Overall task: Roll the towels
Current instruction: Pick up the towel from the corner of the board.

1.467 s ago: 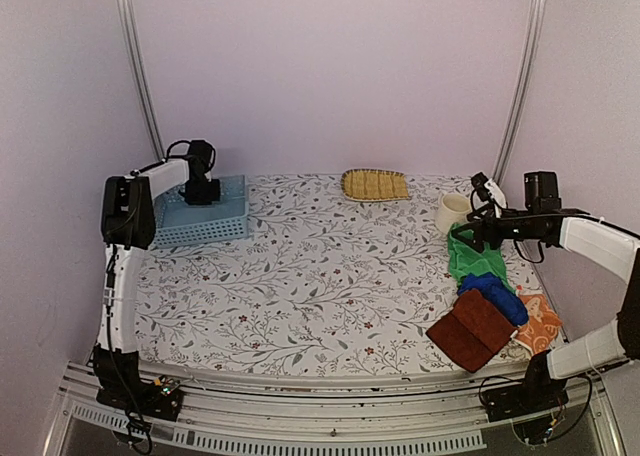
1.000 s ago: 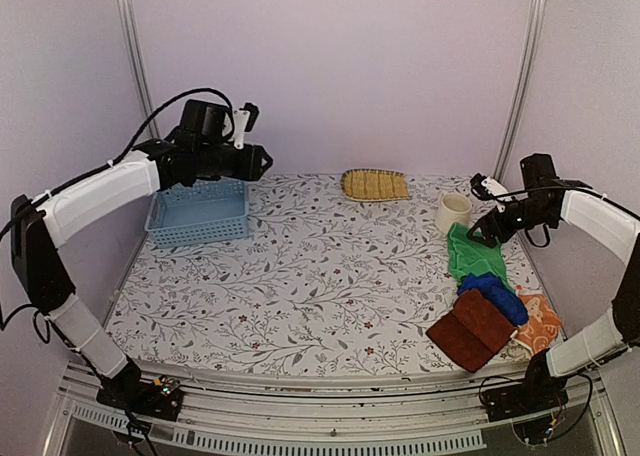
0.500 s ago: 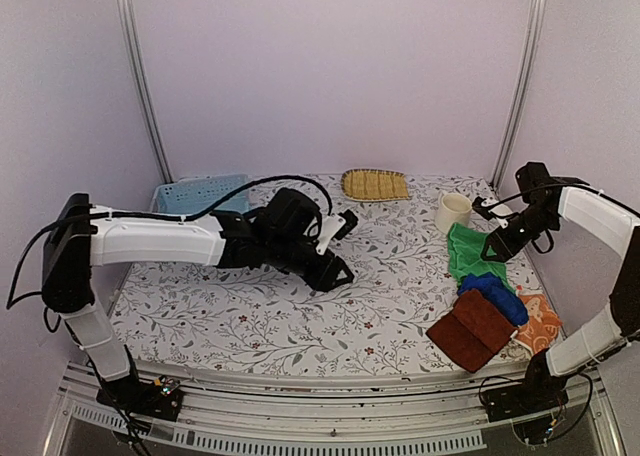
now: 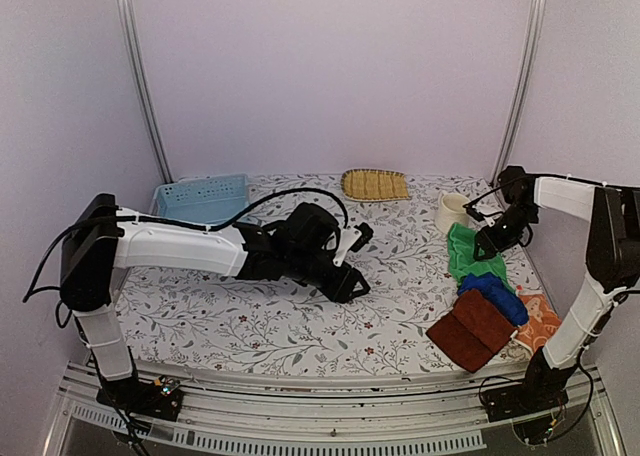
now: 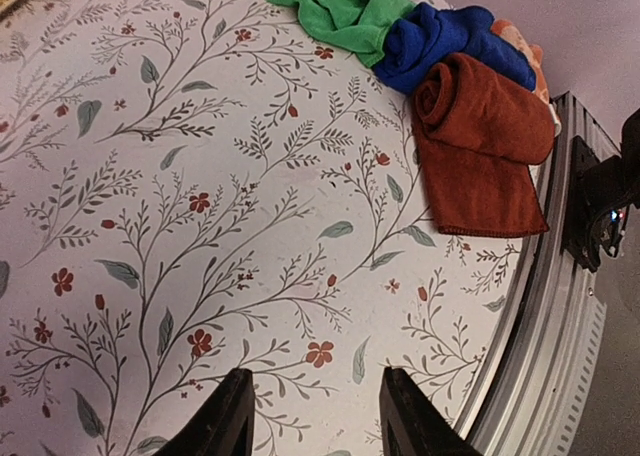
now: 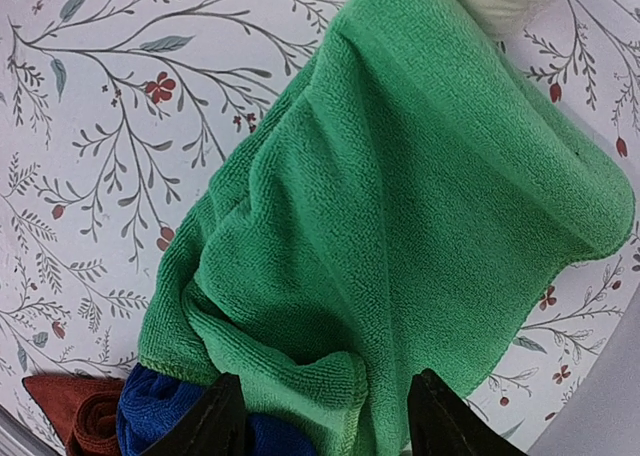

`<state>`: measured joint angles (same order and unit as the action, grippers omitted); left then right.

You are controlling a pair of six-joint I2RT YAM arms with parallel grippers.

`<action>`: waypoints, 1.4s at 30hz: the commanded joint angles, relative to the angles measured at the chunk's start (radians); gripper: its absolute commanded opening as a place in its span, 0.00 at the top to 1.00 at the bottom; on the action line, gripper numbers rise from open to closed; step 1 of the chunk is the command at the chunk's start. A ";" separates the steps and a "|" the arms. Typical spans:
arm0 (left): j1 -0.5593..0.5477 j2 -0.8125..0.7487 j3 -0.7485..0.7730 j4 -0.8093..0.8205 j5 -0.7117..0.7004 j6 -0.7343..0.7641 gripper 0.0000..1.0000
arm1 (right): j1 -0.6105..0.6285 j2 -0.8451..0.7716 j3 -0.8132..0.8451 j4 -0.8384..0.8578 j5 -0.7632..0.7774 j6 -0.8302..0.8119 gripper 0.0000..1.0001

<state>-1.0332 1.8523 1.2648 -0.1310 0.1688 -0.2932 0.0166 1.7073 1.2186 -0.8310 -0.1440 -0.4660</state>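
Four towels lie bunched at the table's right edge. The green towel (image 4: 466,257) is spread out, the blue one (image 4: 496,296) is partly rolled, and the reddish-brown one (image 4: 470,331) has one end rolled. The orange one (image 4: 541,326) lies beneath them. My left gripper (image 4: 353,264) hovers low over the middle of the table, open and empty (image 5: 315,416), with the brown towel (image 5: 480,136) and blue towel (image 5: 450,41) ahead of it. My right gripper (image 4: 488,242) is over the green towel (image 6: 420,196), open (image 6: 325,416), its fingers either side of a folded edge.
A cream cup (image 4: 453,213) stands just behind the green towel and close to my right gripper. A yellow woven tray (image 4: 375,184) lies at the back centre. A pale blue basket (image 4: 200,197) sits at the back left. The front metal rail (image 5: 560,306) runs close to the brown towel.
My left arm swung from the basket down to the middle of the table, then a little further right. My right gripper shifted over the green towel near the cup, and its jaws narrowed somewhat.
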 commanded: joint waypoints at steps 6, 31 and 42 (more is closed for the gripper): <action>-0.016 0.015 0.004 0.026 -0.008 -0.008 0.55 | -0.053 0.037 -0.001 -0.041 -0.036 0.056 0.48; -0.015 0.002 -0.022 0.009 -0.080 -0.012 0.55 | -0.053 0.010 0.016 -0.043 -0.146 0.040 0.97; 0.082 -0.125 -0.131 -0.020 -0.296 -0.130 0.54 | 0.051 -0.136 0.641 -0.173 -0.589 -0.064 0.98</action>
<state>-1.0073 1.8156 1.1809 -0.1425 -0.0349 -0.3538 -0.0071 1.6352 1.6669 -0.9703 -0.4938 -0.4782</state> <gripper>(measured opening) 0.457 0.035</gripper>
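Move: The green towel lies spread under the right hand, its middle some 3 cm ahead, 1 cm left and 3 cm below. The blue towel is about 8 cm back and straight in line, the red-brown one some 16 cm back and 6 cm left, and the white mug about 12 cm ahead and 4 cm left. From the left hand, the green towel is some 15 cm ahead, 31 cm right and 7 cm below. Right hand eases back and down, pinches the green towel, lifts it some 20 cm and forward; left drifts left. ##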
